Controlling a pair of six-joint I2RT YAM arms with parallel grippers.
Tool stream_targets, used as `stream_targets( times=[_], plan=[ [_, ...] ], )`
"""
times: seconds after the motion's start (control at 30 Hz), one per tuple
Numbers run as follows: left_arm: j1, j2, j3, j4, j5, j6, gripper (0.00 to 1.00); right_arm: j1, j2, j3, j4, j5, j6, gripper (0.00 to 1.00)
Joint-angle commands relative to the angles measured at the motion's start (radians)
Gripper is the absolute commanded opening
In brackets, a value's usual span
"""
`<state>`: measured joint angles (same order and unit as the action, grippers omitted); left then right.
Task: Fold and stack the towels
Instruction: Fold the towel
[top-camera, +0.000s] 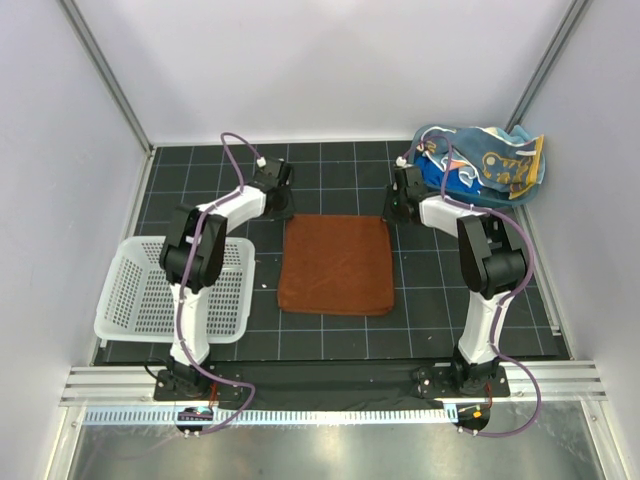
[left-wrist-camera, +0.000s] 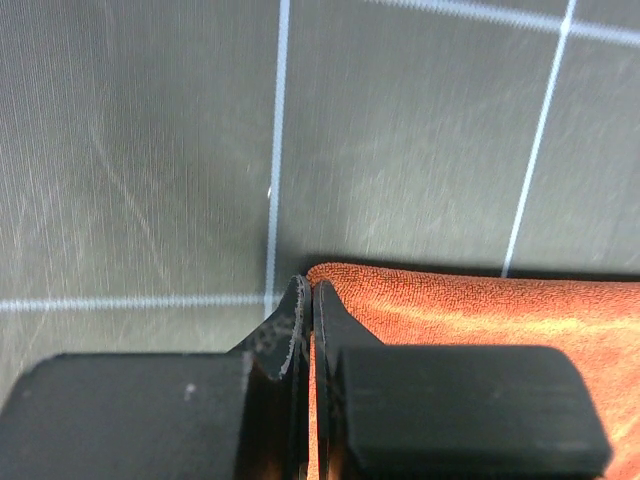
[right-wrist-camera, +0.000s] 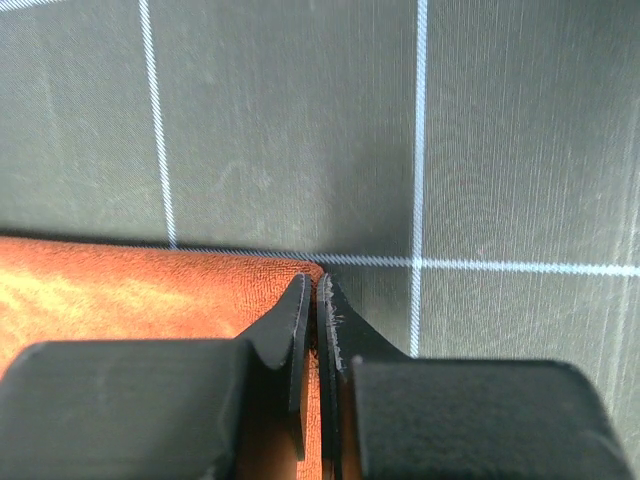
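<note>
A rust-brown towel (top-camera: 335, 265) lies flat on the black grid mat in the middle of the table. My left gripper (top-camera: 283, 207) is at its far left corner. In the left wrist view that gripper (left-wrist-camera: 305, 290) is shut, with a thin edge of the rust-brown towel (left-wrist-camera: 480, 310) pinched between the jaws. My right gripper (top-camera: 394, 208) is at the far right corner. In the right wrist view it (right-wrist-camera: 312, 285) is shut on the corner of the towel (right-wrist-camera: 130, 290). More towels (top-camera: 482, 165), light blue with spots and royal blue, lie bunched at the back right.
A white mesh basket (top-camera: 175, 290) stands at the left, beside my left arm. The cell's walls and metal frame posts close in the mat on three sides. The bunched towels lie just behind my right arm.
</note>
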<state>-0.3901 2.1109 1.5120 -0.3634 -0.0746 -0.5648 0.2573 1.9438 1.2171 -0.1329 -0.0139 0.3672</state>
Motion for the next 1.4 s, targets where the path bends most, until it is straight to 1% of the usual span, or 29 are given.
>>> stream_targets(
  times=[0.0,0.1,0.27,0.43,0.53,0.63,0.83,0.97,1.13,1.2,1.37],
  plan=[
    [0.017,0.017,0.051,0.081,-0.021,-0.012,0.0,-0.01,-0.002,0.062,0.03,0.008,-0.022,0.01],
    [0.034,-0.008,0.053,0.141,0.001,-0.018,0.0,-0.01,-0.02,0.076,0.059,0.011,-0.03,0.01],
    [0.06,-0.042,0.051,0.179,0.029,-0.021,0.0,-0.013,-0.04,0.09,0.087,0.009,-0.045,0.01],
    [0.066,-0.109,-0.004,0.221,0.071,-0.024,0.0,-0.012,-0.081,0.061,0.116,0.006,-0.051,0.01],
    [0.066,-0.146,-0.068,0.253,0.072,-0.023,0.0,-0.01,-0.12,0.016,0.127,0.009,-0.047,0.01],
    [0.066,-0.19,-0.122,0.276,0.114,-0.015,0.0,-0.01,-0.16,-0.03,0.161,0.008,-0.039,0.01],
    [0.068,-0.272,-0.196,0.279,0.124,-0.021,0.0,-0.007,-0.239,-0.146,0.199,0.003,-0.014,0.01],
    [0.068,-0.331,-0.275,0.285,0.124,-0.027,0.0,0.0,-0.305,-0.235,0.223,0.005,0.002,0.01],
    [0.066,-0.408,-0.348,0.287,0.122,-0.043,0.0,0.025,-0.382,-0.307,0.233,0.009,0.027,0.01],
    [0.063,-0.425,-0.378,0.285,0.124,-0.047,0.0,0.034,-0.422,-0.34,0.231,0.049,0.029,0.01],
    [0.037,-0.48,-0.432,0.282,0.118,-0.058,0.0,0.053,-0.473,-0.39,0.217,0.061,0.033,0.01]
  ],
)
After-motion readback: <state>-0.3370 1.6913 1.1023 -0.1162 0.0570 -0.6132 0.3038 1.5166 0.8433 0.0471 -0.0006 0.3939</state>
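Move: Each hand already pinches a far corner of the folded towel, low over the table. The towel's near edge, where the layer is to go, lies about 20 cm straight back from either hand and some 2 cm lower. The white basket's middle is roughly 21 cm left and 15 cm back of the left hand; the blue bin of towels is about 20 cm right and 12 cm ahead of the right hand. Keeping the far corners pinched, both hands drag forward about 3 cm, then rise some 7 and draw back. ##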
